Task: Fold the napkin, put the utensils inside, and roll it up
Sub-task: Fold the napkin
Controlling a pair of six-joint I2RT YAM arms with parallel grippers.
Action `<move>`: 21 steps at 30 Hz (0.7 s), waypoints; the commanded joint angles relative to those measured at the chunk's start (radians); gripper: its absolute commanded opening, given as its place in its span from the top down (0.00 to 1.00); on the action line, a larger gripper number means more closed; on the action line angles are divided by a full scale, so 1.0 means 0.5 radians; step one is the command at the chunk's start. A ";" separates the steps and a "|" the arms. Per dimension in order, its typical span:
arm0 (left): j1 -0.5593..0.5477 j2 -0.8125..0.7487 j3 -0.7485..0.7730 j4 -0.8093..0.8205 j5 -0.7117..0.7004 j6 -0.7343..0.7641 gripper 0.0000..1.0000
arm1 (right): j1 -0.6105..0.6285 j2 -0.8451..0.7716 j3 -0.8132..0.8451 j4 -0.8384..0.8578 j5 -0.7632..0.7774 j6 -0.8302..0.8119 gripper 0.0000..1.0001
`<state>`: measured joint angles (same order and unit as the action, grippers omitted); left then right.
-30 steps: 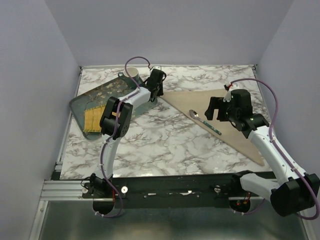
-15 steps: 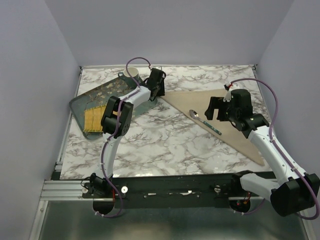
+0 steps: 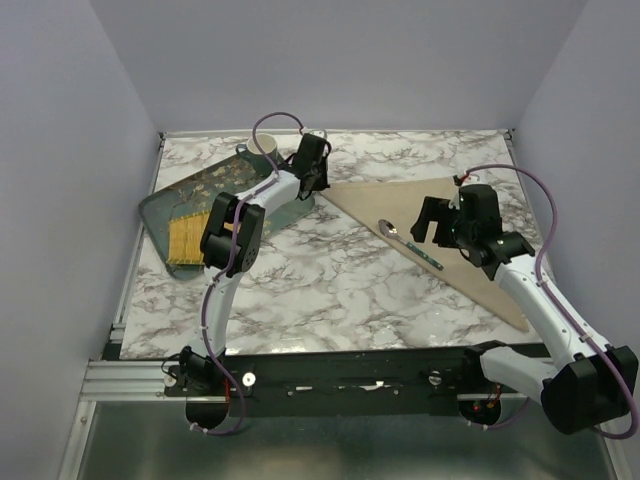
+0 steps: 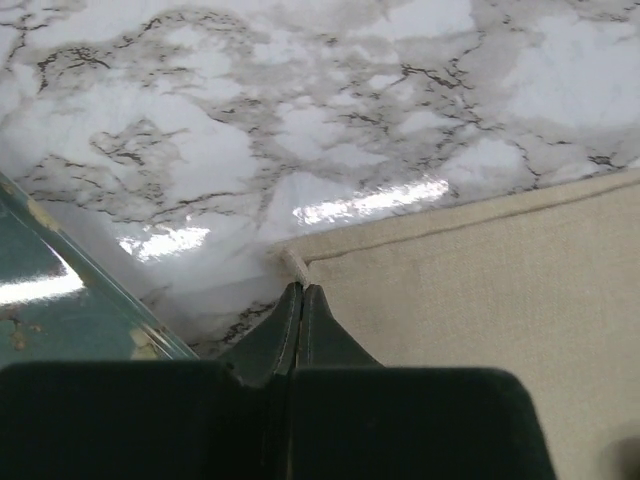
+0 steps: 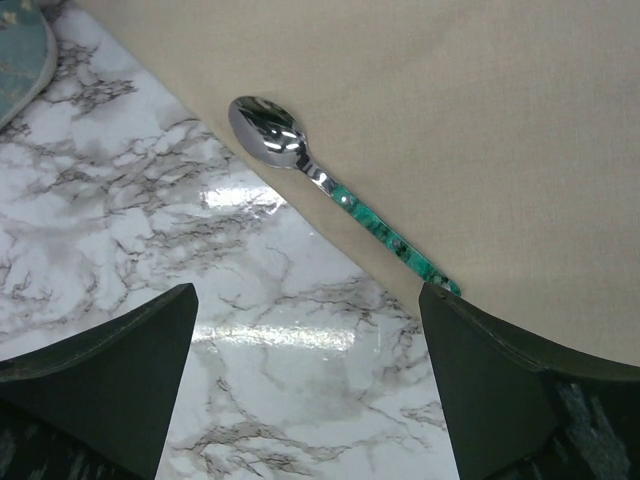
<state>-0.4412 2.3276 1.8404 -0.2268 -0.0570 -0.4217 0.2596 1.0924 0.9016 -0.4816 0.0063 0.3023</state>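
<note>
The beige napkin (image 3: pixel 400 205) lies folded into a triangle on the right half of the marble table. The spoon (image 3: pixel 408 243), with a silvery bowl and teal handle, lies on it along the folded diagonal edge. My left gripper (image 3: pixel 315 188) is shut at the napkin's left corner. In the left wrist view its closed tips (image 4: pixel 301 292) pinch the napkin (image 4: pixel 480 300) at that corner, and a small nub of cloth pokes out. My right gripper (image 3: pixel 430 222) is open and hovers over the spoon (image 5: pixel 330 185) and napkin (image 5: pixel 480 120). Its jaws (image 5: pixel 307 300) stand wide apart and empty.
A dark teal floral tray (image 3: pixel 175 195) sits at the back left, beside the left gripper, and holds a yellow ribbed mat (image 3: pixel 185 238). A dark teal cup with a white inside (image 3: pixel 268 148) stands at its far end. The tray's rim shows in the left wrist view (image 4: pixel 40 290).
My right gripper has drifted slightly toward the near right, staying open above the spoon. The left gripper, napkin and spoon have hardly moved.
</note>
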 commanded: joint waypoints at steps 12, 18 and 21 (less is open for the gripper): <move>-0.602 -0.657 -0.266 0.012 0.003 -0.153 1.00 | -0.062 -0.175 -0.119 -0.313 0.402 0.576 0.00; -0.793 -0.600 -0.187 0.009 -0.018 -0.206 1.00 | -0.090 -0.227 -0.021 -0.549 0.564 0.619 0.00; -0.866 -0.529 -0.073 -0.031 -0.027 -0.215 1.00 | -0.087 -0.298 -0.018 -0.577 0.583 0.641 0.00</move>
<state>-0.8448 2.0197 1.7416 -0.2211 -0.0513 -0.5034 0.2222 0.9863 0.8635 -0.6842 0.2237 0.5858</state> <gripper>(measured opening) 0.010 0.998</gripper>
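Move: The left hand already pinches the napkin's left corner, close to the table. The spoon, over which this corner goes, lies about 17 cm back and 25 cm to the hand's right; the napkin's far right corner is some 44 cm right and 3 cm farther out than the hand, the mug 6 cm ahead and 18 cm left. From the open right hand, the spoon is roughly 6 cm ahead, 3 cm left and 14 cm below. Rightward and back in one fast diagonal sweep, about 18 cm right and 17 cm back, the left hand carries the pinched napkin corner towards the spoon, rising some 14 cm early and then running nearly level while turning clockwise about 20 degrees. The right hand, empty and wide open, draws off about 6 cm to its right and back, also turning clockwise. ##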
